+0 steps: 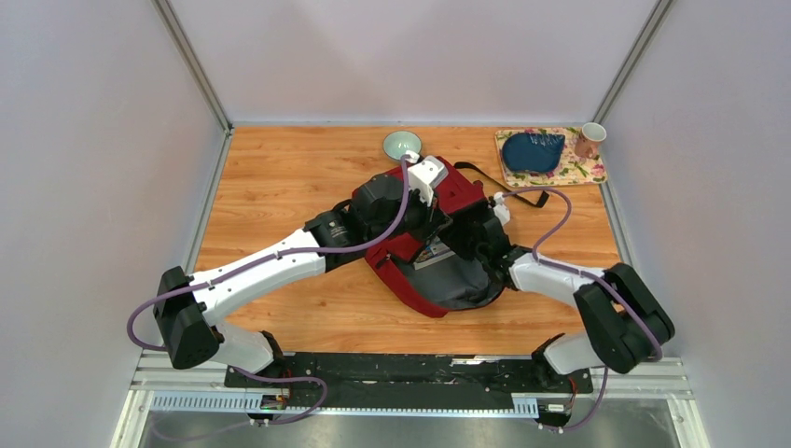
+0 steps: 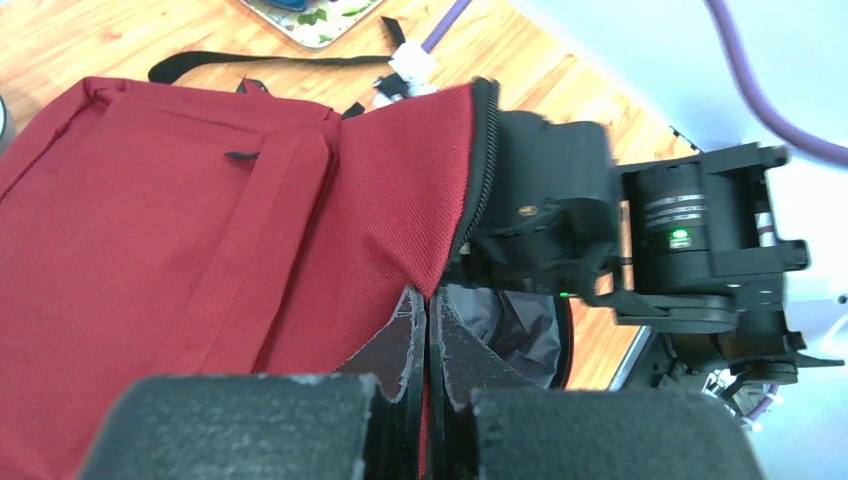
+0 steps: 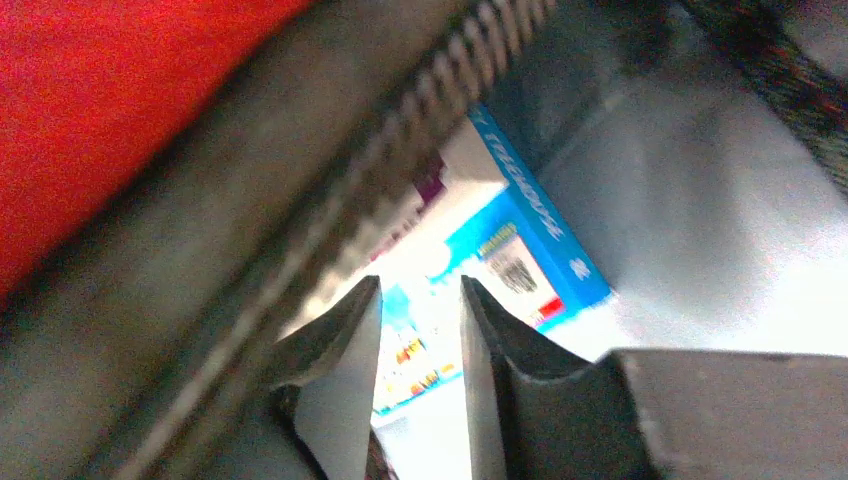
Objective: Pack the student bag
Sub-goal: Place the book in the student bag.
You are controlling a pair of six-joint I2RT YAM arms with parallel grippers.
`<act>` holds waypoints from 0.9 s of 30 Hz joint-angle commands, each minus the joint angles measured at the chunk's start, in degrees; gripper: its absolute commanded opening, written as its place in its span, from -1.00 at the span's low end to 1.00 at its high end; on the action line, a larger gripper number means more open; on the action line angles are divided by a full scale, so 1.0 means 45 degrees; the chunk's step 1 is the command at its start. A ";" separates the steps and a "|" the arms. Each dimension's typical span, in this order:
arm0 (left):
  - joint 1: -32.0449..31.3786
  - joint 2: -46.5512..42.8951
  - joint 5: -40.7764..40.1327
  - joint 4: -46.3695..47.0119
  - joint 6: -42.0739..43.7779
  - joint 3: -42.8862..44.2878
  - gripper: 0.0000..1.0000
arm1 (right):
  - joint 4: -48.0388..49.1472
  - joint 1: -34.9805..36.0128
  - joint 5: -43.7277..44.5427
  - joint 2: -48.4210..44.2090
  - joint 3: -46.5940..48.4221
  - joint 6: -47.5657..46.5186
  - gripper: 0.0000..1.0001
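Observation:
The dark red student bag (image 1: 462, 191) lies mid-table with its mouth toward the arms and grey lining (image 1: 457, 280) showing. My left gripper (image 1: 435, 217) is shut on the edge of the bag's red top flap (image 2: 400, 200) and holds it raised; in the left wrist view the left gripper (image 2: 428, 297) pinches red fabric between its fingers. My right gripper (image 1: 469, 245) reaches into the bag's mouth, its fingers hidden from above. In the right wrist view the right gripper (image 3: 420, 287) stands open with nothing between its fingers, over a blue-and-white book (image 3: 510, 240) lying on the lining inside, beneath the black zipper (image 3: 400, 150).
A pale green bowl (image 1: 402, 144) stands just behind the bag. At the back right a floral mat (image 1: 586, 172) carries a dark blue pouch (image 1: 533, 151) and a pink cup (image 1: 589, 140). A black strap (image 1: 478, 172) trails from the bag. Walls enclose three sides of the table.

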 commanded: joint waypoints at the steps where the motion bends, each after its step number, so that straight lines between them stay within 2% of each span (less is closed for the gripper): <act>1: -0.0015 -0.0679 0.0068 0.0412 0.0081 -0.0351 -1.00 | -0.0124 -0.0061 0.0482 -0.1902 -0.1495 -0.0669 -0.18; 4: -0.0015 -0.0641 0.0184 0.0490 0.0120 -0.0412 -1.00 | -0.1585 -0.0042 0.1187 -0.4127 -0.2473 -0.0688 -0.07; 10: 0.0004 -0.0057 0.1293 0.0239 0.0100 -0.0159 -1.00 | -0.5079 -0.0062 0.2278 -0.9010 -0.3412 -0.0629 -0.02; 11: 0.0004 0.0100 0.1549 -0.0034 0.0120 -0.0003 -0.93 | -0.5630 -0.0062 0.2495 -0.9751 -0.3393 -0.0649 -0.02; 12: 0.0004 0.0218 0.1803 -0.0269 0.0120 0.0134 -0.57 | -0.6158 -0.0062 0.3058 -1.0957 -0.3354 -0.0707 0.00; 14: 0.0004 0.0395 0.2409 -0.0720 0.0101 0.0292 -0.23 | -0.7759 -0.0062 0.3666 -1.2291 -0.3160 -0.0688 0.02; 15: 0.0004 0.0337 0.2701 -0.0740 0.0101 0.0098 0.12 | -0.8345 -0.0062 0.4191 -1.2858 -0.3043 -0.0707 0.04; 16: -0.0015 0.0065 0.2762 -0.0644 0.0062 -0.0058 0.25 | -0.9511 -0.0062 0.4467 -1.4024 -0.2926 -0.0727 0.04; 18: 0.0004 -0.0404 0.2840 -0.0449 0.0042 -0.0777 0.50 | -1.0572 -0.0062 0.4936 -1.5007 -0.2554 -0.0688 0.07; 20: 0.0004 -0.1223 0.2667 -0.0311 0.0197 -0.1210 0.50 | -1.2037 -0.0062 0.5406 -1.6199 -0.2301 -0.0572 0.08; 22: 0.0004 -0.2061 0.1673 -0.0368 0.0334 -0.1913 0.52 | -1.3226 -0.0062 0.5737 -1.6748 -0.2007 -0.0299 0.09; 25: 0.0160 -0.2961 -0.0668 -0.0816 0.0394 -0.2831 0.53 | -1.4110 -0.0062 0.5799 -1.7394 -0.1733 0.0110 0.09; 27: 0.0878 -0.3295 -0.1298 -0.1071 0.0024 -0.3609 0.54 | -1.4035 -0.0081 0.5526 -1.7454 -0.1520 0.0152 0.09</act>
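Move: The left hand still holds up the zipped edge of the red bag's flap between its shut fingers; the books inside lie about 7 cm ahead, 2 cm to its right and 25 cm below. The right hand is down inside the bag mouth, with those books some 6 cm to its left, 1 cm back and 4 cm lower; the bag's black strap lies about 13 cm ahead of it and 9 cm to its right. The empty right hand withdraws from under the raised flap, first nearly level to the right and back, then also climbing, some 17 cm right, 14 cm back and 9 cm up, as it turns clockwise and parts its fingers further. The left hand sinks and draws back about 4 cm each, opening wide to let go of the flap edge, then swings left, away from it. ##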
